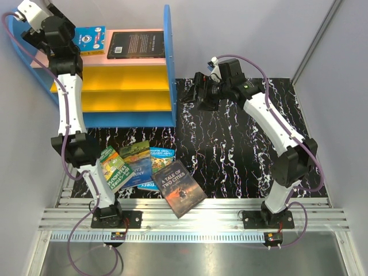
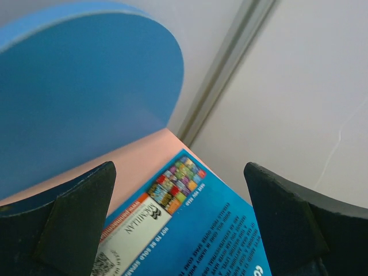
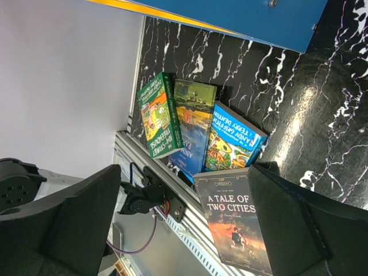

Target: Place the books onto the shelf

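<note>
The shelf (image 1: 123,86) stands at the back left. A blue book (image 1: 92,39) and a dark book (image 1: 136,44) lie flat on its pink top board (image 2: 135,158). My left gripper (image 2: 178,172) hangs open over the blue book (image 2: 201,230), beside the round-topped blue panel (image 2: 86,86), holding nothing. Several more books lie fanned on the mat in front: a green one (image 1: 112,168), a dark blue one (image 1: 138,164), a bright blue one (image 1: 162,156) and a brown "A Tale of Two Cities" (image 1: 180,188). My right gripper (image 1: 198,95) floats open high above the mat, empty.
The black marbled mat (image 1: 241,144) covers the table right of the shelf. Grey walls close in on the left and right. An aluminium rail (image 1: 190,221) runs along the near edge; the brown book (image 3: 233,224) overhangs it.
</note>
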You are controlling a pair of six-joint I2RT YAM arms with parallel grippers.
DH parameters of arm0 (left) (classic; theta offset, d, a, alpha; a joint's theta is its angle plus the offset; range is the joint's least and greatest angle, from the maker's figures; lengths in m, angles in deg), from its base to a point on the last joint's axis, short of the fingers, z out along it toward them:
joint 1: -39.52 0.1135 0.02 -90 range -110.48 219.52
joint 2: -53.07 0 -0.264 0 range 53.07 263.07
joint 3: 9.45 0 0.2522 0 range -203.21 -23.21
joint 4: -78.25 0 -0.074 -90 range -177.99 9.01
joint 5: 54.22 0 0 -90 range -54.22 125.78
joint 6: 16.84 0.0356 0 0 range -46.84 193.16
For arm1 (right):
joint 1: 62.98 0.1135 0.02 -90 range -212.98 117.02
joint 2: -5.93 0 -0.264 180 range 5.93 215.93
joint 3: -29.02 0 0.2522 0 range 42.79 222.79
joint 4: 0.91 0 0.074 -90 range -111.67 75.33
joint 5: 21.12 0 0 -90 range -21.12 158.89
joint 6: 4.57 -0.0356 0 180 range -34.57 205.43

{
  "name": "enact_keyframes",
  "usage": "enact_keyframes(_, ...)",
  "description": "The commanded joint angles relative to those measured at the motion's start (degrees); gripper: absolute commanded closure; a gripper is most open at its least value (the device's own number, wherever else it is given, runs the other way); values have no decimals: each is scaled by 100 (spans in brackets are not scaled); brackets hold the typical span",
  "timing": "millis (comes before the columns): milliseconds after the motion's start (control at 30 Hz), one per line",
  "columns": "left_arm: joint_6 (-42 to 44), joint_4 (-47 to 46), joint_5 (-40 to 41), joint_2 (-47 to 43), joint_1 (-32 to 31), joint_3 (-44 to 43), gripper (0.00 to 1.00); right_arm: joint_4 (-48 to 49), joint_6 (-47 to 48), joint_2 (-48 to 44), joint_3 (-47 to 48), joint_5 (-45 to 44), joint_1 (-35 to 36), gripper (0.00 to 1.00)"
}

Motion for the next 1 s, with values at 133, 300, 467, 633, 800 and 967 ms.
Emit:
enact_keyframes(133, 648, -627, 9, 93, 0, -655, 2, -29, 213, 250, 362, 23, 18, 0)
enact_keyframes(300, -138, -180, -209, -12, -17, -376, 2, -152, 353, 470, 748, 120, 26, 0)
enact_keyframes(467, -1416, 716, -816, -469, -263, 336, 3, -792, 565, 1119, 1817, 251, 18, 0)
enact_keyframes(633, -2189, 1401, -887, -1241, -755, 1591, 2, -1322, 416, 1368, 1744, 410, 26, 0)
enact_keyframes(800, -2263, 1746, -765, -1971, -1395, 2586, 1, -795, 275, 612, -241, 542, 0, 0)
enact_keyframes(967, -1673, 1922, -43, -3086, -1626, 3605, 1, -214, 39, -363, -1796, 577, 0, 0)
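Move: Back over the near part of the table lies A Tale of Two Cities, about 26 cm nearer the base, 4 cm left and 28 cm below the right hand; from the left hand it is some 43 cm back, 47 cm right and 47 cm down. The Andy Griffiths paperback lies 8 cm left of it and 9 cm farther out. On the top shelf, the blue book is 14 cm right of the left hand, 4 cm back and 7 cm lower. Leaving the shelf's left end, the left hand first lifts 3 cm and dips again, then sweeps right some 17 cm, back and lower past the blue book, turning clockwise. The right hand edges forward 3 cm, then drops and draws back towards A Tale of Two Cities, ending about 14 cm lower, its fingers tipping down; both grippers stay wide open. ##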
